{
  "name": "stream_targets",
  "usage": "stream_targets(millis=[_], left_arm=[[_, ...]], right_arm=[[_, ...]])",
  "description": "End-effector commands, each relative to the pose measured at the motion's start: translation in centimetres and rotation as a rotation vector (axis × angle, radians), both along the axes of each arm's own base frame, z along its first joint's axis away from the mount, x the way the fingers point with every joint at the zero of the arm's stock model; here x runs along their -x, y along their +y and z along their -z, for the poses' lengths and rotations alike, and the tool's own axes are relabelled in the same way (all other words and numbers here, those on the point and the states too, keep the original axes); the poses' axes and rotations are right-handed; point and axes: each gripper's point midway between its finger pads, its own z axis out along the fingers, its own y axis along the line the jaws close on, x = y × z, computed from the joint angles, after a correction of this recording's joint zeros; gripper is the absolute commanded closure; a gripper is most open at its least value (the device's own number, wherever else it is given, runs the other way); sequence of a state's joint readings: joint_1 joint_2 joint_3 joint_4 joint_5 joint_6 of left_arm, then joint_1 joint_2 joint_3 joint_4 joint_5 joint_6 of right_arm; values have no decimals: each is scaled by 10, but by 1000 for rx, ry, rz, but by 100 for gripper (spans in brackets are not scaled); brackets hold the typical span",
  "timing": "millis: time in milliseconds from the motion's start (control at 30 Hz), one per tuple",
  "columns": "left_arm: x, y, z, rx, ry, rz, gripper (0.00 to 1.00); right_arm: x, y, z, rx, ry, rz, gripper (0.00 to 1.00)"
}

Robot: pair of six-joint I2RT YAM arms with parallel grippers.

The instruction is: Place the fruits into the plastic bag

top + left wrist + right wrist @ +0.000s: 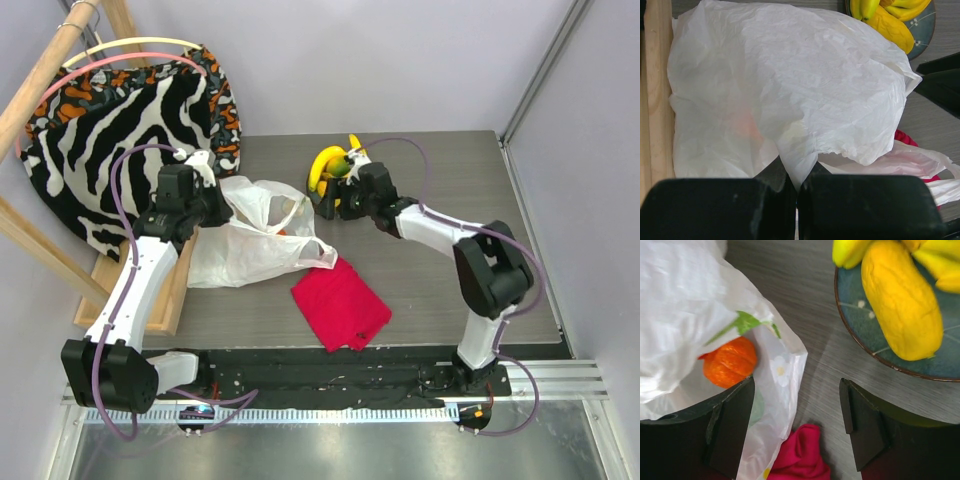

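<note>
The white plastic bag (250, 235) lies crumpled left of centre, and my left gripper (205, 192) is shut on a fold of its edge (798, 170), lifting it. Inside the bag's mouth sits a small orange (730, 361). Yellow bananas (326, 160) and a green fruit (341, 167) rest on the dark plate (855, 305); a fat yellow fruit (900, 300) lies at its near rim. My right gripper (797, 405) is open over bare table between the bag's edge and the plate, holding nothing.
A red folded cloth (340, 300) lies just in front of the bag. Zebra-striped fabric (120, 130) hangs on a wooden frame (40, 75) at the far left. A wooden board (657, 100) runs along the bag's left side.
</note>
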State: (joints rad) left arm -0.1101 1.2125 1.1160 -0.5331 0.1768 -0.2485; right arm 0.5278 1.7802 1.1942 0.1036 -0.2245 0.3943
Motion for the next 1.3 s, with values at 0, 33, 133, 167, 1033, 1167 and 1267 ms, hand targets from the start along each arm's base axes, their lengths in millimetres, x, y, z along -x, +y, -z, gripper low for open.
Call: stream_targets(millis=[0,33,133,167,1033,1167,1267], left_arm=[[-4,1,-9,-17,-34,8,100],[-4,0,-9,-14,-35,12,100],[-4,-1,-8,-11,-31,15,100],[-4,-1,-9,-11,-33,15,100],[-9,-23,-61,165,-143,47,100],[-8,-5,-110,173,-251,-22,100],[-4,10,-135,183,-285,-62,100]], right_arm=[[5,25,12,5,60,-95,24],[7,32,16,1,65,-113,24],[8,41,37,13,106,-130,25],[11,46,41,12,116,-142,25],[4,75,-87,-105,-35,-258,99],[10,80,-173,-187,-159,-294,99],[19,83,-207,-223,-192,-315,99]])
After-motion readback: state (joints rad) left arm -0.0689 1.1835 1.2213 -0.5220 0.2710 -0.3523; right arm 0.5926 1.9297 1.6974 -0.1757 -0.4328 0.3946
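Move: The bag's right-hand rim, where the open right fingers will close, lies about 6 cm to the right hand's left, 2 cm back and 10 cm below. The red fruit inside the bag is some 13 cm left, 7 cm back and lower still; the mango on the plate lies about 4 cm ahead and 2 cm right, also some 10 cm below. From the left hand, still pinching the bag, that rim is about 17 cm right, level with it and 18 cm below. Down and to the left, beside the plate, the right hand sinks about 10 cm to the bag's rim, its fingers tipping some 15 degrees steeper, then shuts on the plastic and quickly hoists it about 20 cm, levelling out again. The left hand keeps its pinch, stays nearly put, then rises some 6 cm at the end. ##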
